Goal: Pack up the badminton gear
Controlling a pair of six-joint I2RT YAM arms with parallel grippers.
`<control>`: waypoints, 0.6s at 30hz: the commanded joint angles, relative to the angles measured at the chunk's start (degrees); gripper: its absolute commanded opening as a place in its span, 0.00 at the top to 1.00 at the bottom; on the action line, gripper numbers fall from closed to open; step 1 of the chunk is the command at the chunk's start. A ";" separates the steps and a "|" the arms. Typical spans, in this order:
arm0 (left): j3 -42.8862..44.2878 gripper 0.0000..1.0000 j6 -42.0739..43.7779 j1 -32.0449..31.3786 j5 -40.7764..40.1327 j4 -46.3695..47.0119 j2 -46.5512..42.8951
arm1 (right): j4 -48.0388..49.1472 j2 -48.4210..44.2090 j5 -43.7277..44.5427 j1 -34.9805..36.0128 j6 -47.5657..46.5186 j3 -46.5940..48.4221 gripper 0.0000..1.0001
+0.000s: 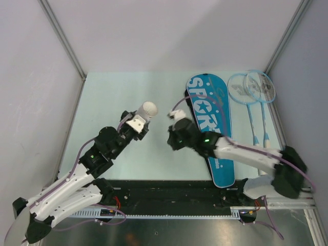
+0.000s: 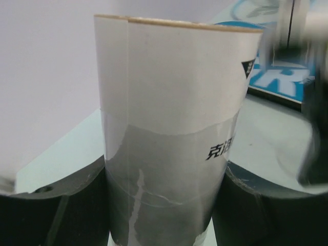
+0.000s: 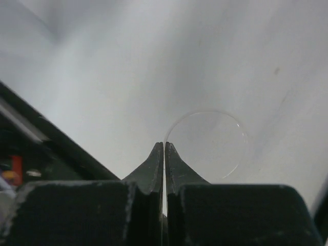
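Note:
My left gripper [image 1: 137, 124] [image 2: 164, 177] grips the white tube [image 1: 148, 109] [image 2: 171, 102], which it holds lifted and tilted, its open end pointing up and to the right. My right gripper [image 1: 175, 122] [image 3: 164, 145] hangs just right of the tube's mouth. Its fingers are pressed together on the rim of a clear round lid [image 3: 210, 146]. The blue "SPORT" racket bag [image 1: 210, 120] [image 2: 279, 77] lies flat under the right arm. Two light-blue rackets [image 1: 252, 88] lie side by side right of the bag.
A metal frame post [image 1: 61, 36] and grey walls enclose the pale green table [image 1: 113, 97]. A black strip with the arm bases [image 1: 169, 192] runs along the near edge.

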 commanded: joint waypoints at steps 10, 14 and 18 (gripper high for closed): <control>1.39 1.00 -0.45 0.11 29.42 1.10 1.72 | 9.52 -36.09 -29.49 -11.91 -2.21 -3.24 1.00; 1.74 0.99 -1.06 0.11 34.60 1.01 2.42 | 13.13 -36.45 -33.36 -11.82 -0.36 -3.16 1.00; 1.66 0.99 -1.06 0.11 35.58 0.92 2.51 | 15.32 -34.61 -33.90 -11.20 0.43 -3.07 1.00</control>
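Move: The right fingers already pinch the clear lid by its rim; the shuttlecock tube's open mouth lies about 10 cm left of that hand, 4 cm ahead and some 24 cm above. The left gripper holding the tube is roughly 13 cm left, 5 cm ahead and 17 cm up; the racket bag's middle is about 18 cm right, 14 cm ahead and 8 cm below. From the left hand, the lid lies some 11 cm right, 4 cm back and 17 cm below. Steeply up goes the right hand, about 25 cm, fast at first and then easing off, drifting some 5 cm right and back as it tilts its fingers from slanting down to nearly level, pointing left; it keeps its pinch on the clear lid and brings it to the tube's mouth. Meanwhile the left hand, still gripping the tube, swings right and back and turns some 30 degrees clockwise. ##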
